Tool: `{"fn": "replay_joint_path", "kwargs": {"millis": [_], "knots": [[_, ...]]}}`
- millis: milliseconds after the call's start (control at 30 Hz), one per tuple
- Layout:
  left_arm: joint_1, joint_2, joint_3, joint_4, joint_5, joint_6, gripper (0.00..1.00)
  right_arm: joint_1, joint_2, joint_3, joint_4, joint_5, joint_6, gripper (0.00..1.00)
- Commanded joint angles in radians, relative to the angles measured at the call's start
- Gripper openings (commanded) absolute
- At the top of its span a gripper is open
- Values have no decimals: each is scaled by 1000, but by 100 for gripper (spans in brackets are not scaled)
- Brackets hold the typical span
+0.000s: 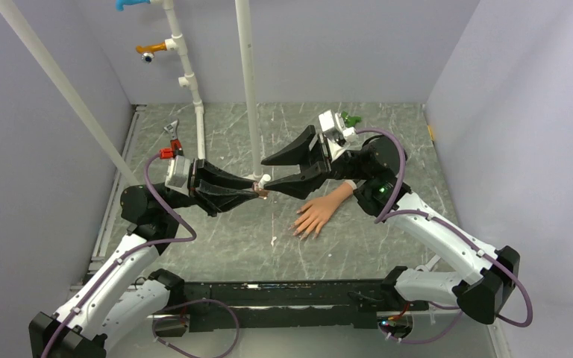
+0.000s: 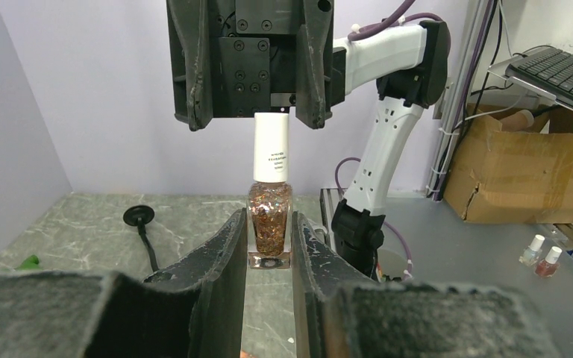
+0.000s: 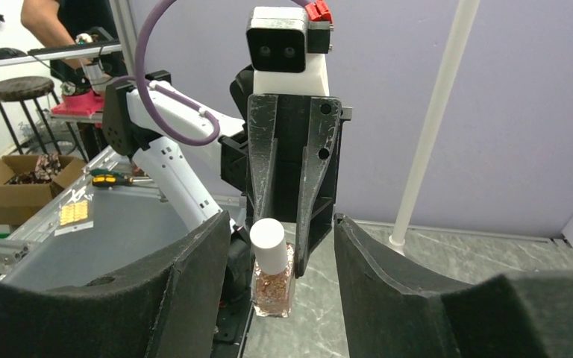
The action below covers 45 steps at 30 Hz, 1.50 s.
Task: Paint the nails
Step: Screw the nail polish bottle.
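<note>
A glitter polish bottle (image 2: pixel 270 216) with a white cap (image 2: pixel 271 153) hangs above the table, with my left gripper (image 2: pixel 269 224) shut on its glass body. My right gripper (image 3: pixel 280 224) faces it from the other side. Its fingers (image 3: pixel 194 276) stand open on both sides of the cap (image 3: pixel 268 242), with a gap at each side. In the top view the two grippers meet at the bottle (image 1: pixel 262 191) mid-table. The peach mannequin hand (image 1: pixel 321 209) lies flat to the right of it. Its nails (image 1: pixel 302 230) point toward the near edge, too small to make out.
Two white poles (image 1: pixel 248 82) rise from the table behind the grippers. A pipe with fittings (image 1: pixel 183 63) stands at the back left, with a red-handled tool (image 1: pixel 171 138) near its foot. A green object (image 1: pixel 352 118) lies at the back. Purple walls close in three sides.
</note>
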State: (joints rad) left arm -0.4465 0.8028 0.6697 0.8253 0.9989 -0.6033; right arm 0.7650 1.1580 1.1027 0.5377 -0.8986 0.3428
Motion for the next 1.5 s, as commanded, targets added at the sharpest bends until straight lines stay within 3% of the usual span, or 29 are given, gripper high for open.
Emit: {"fn": "replay_joint_path", "kwargs": {"millis": [0,633,933,1033,1233,1467], "knots": [[6,-8,41,52,11,-14,0,-2,9,12,83,-33,37,55],[7,-17,37,48,3,-5,0,23,32,-6,81,-50,53,41],[15,-41,32,-1,-35,27,0,42,34,11,22,-33,17,10],[21,-53,31,-24,-54,44,0,49,29,3,5,-11,1,6],[36,-65,15,-14,-100,40,0,94,-5,-39,-18,105,-41,1],[52,-76,13,-81,-156,89,0,204,-19,-55,-65,399,-94,0]]}}
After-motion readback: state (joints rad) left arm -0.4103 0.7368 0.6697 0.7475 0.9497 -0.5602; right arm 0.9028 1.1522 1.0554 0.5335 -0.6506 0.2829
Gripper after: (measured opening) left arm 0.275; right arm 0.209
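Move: The nail polish bottle stands upright in the left hand's fingers, its glass body practically at that hand's point and its white cap about 3 cm above it and 1 cm to the right. From the right hand, half open just short of it, the cap lies some 1 cm back, 1 cm to the left and 1 cm lower; the glass body is about 1 cm back, 2 cm left and 5 cm below, with the left fingertips around it about 1 cm back, 3 cm left and 5 cm below. The right hand eases down, to its left and a little back, only about 2 cm in all, bringing its fingers over the white cap and closing them from half open until they pinch it, while the left hand keeps the glass body still. With the cap gripped, the right wrist turns clockwise by some 10 degrees as the hand carries on about 1 cm left and rises nearly as much, and the left hand, keeping its grip, goes along about 1 cm to the left and slightly up and forward, turning some 5 degrees counter-clockwise against it. ##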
